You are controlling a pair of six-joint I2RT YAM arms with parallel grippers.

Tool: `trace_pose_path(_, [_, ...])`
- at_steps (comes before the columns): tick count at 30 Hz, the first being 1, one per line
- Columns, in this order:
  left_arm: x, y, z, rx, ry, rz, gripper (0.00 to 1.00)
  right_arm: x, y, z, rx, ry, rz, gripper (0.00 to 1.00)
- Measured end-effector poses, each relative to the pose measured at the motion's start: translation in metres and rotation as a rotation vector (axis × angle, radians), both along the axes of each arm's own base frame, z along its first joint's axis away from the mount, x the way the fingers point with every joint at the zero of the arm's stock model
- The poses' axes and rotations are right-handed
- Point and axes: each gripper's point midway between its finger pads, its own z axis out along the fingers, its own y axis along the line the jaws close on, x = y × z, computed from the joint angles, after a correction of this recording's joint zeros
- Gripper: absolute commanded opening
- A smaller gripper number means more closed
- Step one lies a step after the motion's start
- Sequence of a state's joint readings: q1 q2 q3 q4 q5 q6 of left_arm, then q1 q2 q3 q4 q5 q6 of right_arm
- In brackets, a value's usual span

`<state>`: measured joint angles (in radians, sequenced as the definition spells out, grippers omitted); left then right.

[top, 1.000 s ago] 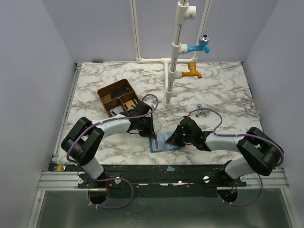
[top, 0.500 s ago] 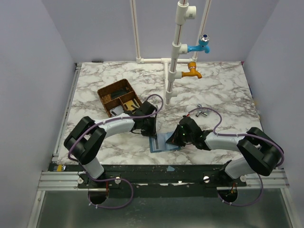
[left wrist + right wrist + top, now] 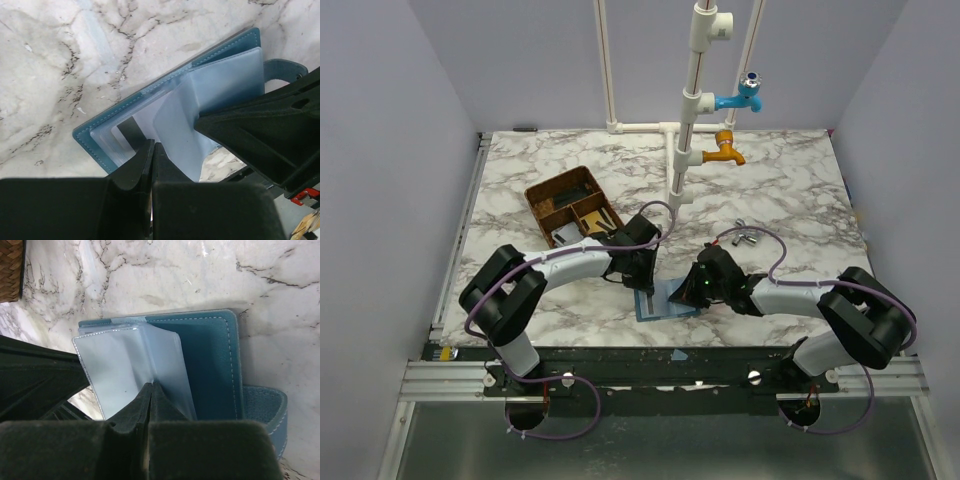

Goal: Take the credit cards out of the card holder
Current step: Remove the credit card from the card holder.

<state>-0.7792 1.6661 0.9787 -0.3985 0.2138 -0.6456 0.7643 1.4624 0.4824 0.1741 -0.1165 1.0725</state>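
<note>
The blue card holder [image 3: 655,306] lies open near the table's front edge, its clear sleeves [image 3: 225,80] fanned up. My right gripper [image 3: 151,384] is shut on the fold of one raised sleeve [image 3: 125,365]. Coming from the left, my left gripper [image 3: 151,145] is shut, its tips moving at the sleeves' lower edge. A pale rounded card shape [image 3: 111,140] shows through the flat sleeves. From above, the left gripper [image 3: 645,283] and right gripper [image 3: 688,290] both meet over the holder.
A brown divided tray [image 3: 552,195] stands behind the left arm, with a pale flat piece [image 3: 564,236] in one compartment. White pipes with a blue tap [image 3: 745,97] and an orange tap [image 3: 722,152] rise mid-table. A small metal fitting [image 3: 744,236] lies behind the right arm.
My left gripper has moved slightly right at the holder's left edge. The right gripper stays on the raised sleeve.
</note>
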Motion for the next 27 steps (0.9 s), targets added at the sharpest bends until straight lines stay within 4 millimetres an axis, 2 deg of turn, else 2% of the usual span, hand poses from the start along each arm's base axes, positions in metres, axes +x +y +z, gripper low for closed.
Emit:
trace_pose_path(6, [-0.003, -0.007, 0.005, -0.006, -0.013, -0.03, 0.0, 0.0, 0.0, 0.0, 0.0, 0.0, 0.0, 0.02])
trace_pose_path(9, [-0.004, -0.01, 0.006, -0.009, -0.017, -0.04, 0.0, 0.0, 0.0, 0.0, 0.0, -0.001, 0.0, 0.05])
trace_pose_path(12, [-0.003, -0.012, 0.008, -0.014, -0.02, -0.043, 0.0, 0.0, 0.0, 0.001, -0.003, -0.001, 0.001, 0.14])
trace_pose_path(19, [-0.005, -0.012, 0.004, -0.009, -0.01, -0.046, 0.0, 0.001, -0.009, 0.019, -0.029, -0.031, -0.008, 0.51])
trace_pose_path(23, [-0.006, -0.014, 0.003, -0.012, -0.004, -0.051, 0.0, 0.005, -0.012, 0.04, -0.023, -0.072, -0.028, 0.6])
trace_pose_path(27, [-0.003, -0.021, 0.008, -0.027, -0.008, -0.058, 0.0, 0.012, -0.018, 0.057, -0.033, -0.114, -0.065, 0.62])
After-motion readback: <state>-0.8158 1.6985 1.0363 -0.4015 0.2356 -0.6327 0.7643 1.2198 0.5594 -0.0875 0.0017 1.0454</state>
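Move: The card with the dark stripe lies in the left half of the opened blue holder, its middle about 2 cm below the left hand, roughly 1 cm to its right and 1 cm back. The clear sleeves bend up some 5 cm to the right of that hand, level with it. They are right under the right fingertips, with the card about 7 cm to that hand's left and the snap strap 5 cm to its right. Rightward by about 2 cm goes the left hand, its shut fingertips working across the card towards the upright sleeve, rising and dipping slightly on the way. The right hand first stays, shut tips resting on the sleeves, then comes free, lifting nearly 6 cm and drifting a little right and forward while its fingers open to over half. ##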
